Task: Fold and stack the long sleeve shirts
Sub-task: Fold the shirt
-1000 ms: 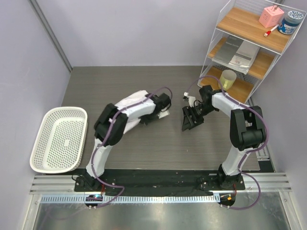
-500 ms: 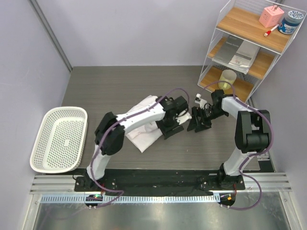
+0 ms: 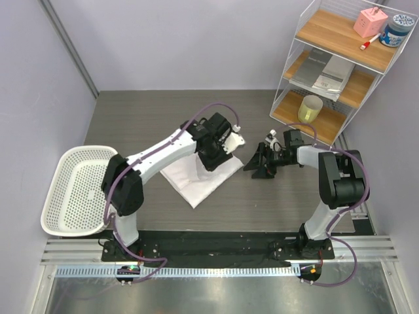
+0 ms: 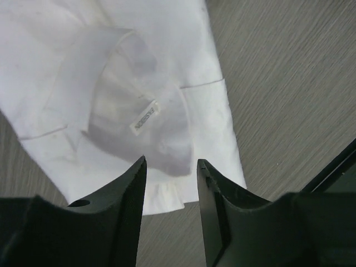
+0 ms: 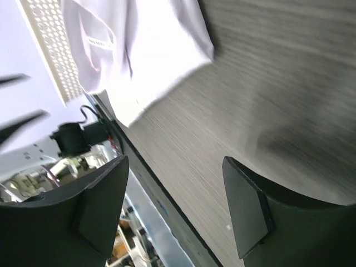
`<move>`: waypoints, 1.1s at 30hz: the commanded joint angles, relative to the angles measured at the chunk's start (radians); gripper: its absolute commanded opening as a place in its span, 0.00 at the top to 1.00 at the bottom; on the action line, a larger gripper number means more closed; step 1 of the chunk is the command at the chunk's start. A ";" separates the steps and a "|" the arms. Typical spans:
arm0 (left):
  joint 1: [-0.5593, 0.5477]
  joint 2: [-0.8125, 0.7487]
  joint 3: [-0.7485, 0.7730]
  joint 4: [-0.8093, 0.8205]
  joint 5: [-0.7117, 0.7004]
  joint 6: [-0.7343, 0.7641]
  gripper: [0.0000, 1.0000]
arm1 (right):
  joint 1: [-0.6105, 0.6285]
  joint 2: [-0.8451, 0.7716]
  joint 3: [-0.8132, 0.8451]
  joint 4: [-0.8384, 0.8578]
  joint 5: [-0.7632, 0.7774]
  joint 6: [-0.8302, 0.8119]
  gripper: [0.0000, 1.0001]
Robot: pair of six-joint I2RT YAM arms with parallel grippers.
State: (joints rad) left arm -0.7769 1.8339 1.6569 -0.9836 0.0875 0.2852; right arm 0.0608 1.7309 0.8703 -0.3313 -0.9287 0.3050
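One long sleeve shirt (image 3: 196,182) lies folded flat in the middle of the table, a white rectangle. The left wrist view shows its collar and neck label (image 4: 146,118) facing up. My left gripper (image 3: 215,159) hovers over the shirt's far right part. Its jaws (image 4: 169,169) are open with a gap and nothing between them. My right gripper (image 3: 253,168) sits low just right of the shirt, apart from it. Its jaws (image 5: 175,186) are wide open over bare tabletop, with the shirt's edge (image 5: 150,50) ahead.
A white perforated basket (image 3: 78,190) stands at the table's left edge. A wire shelf rack (image 3: 288,72) at the back right holds a yellow cup (image 3: 311,108), grey-white booklets (image 3: 327,70), a pink box (image 3: 370,21) and a blue jar (image 3: 397,31).
The left gripper, shut on the cloth a second ago, carried it rightward, let go and drew back over the collar. The shirt now lies flat. The right gripper shifted slightly left.
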 commanded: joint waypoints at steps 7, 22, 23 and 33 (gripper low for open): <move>-0.071 0.125 -0.049 0.138 -0.064 0.042 0.57 | 0.117 0.163 0.010 0.394 0.031 0.354 0.32; -0.081 0.203 -0.091 0.192 -0.158 0.088 0.74 | 0.169 0.286 -0.005 0.480 0.057 0.425 0.61; -0.081 0.196 -0.092 0.194 -0.152 0.086 0.78 | 0.171 0.291 -0.002 0.480 0.059 0.428 0.64; -0.171 0.154 -0.032 0.106 -0.103 0.040 1.00 | 0.169 0.335 -0.002 0.509 0.064 0.457 0.99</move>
State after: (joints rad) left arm -0.8936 2.0392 1.5791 -0.8436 -0.0475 0.3458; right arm 0.2272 2.0190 0.8742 0.2138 -0.9535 0.7376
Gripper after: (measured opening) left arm 0.005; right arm 0.029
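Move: The white shirt's collar rim lies nearly straight below the left hand, about 10 cm down and 2 cm to its right, 1 cm ahead. The shirt's right-hand corner is some 9 cm right, 3 ahead and 11 below that hand, its near corner about 7 left, 11 back and equally low. From the right hand, that right-hand corner sits some 6 cm left, 3 ahead and 5 below; the collar rim is about 13 left, 1 ahead and 2 below. The collar rim beside the label is met from above: the left hand drops about 10 cm onto it, its half-open fingers staying parted until low, then shutting to pinch it. The shirt's right-hand corner is taken from the side by the right hand, which slides some 7 cm left and slightly forward while sinking about 4 cm, closing its wide-open fingers on the cloth. ##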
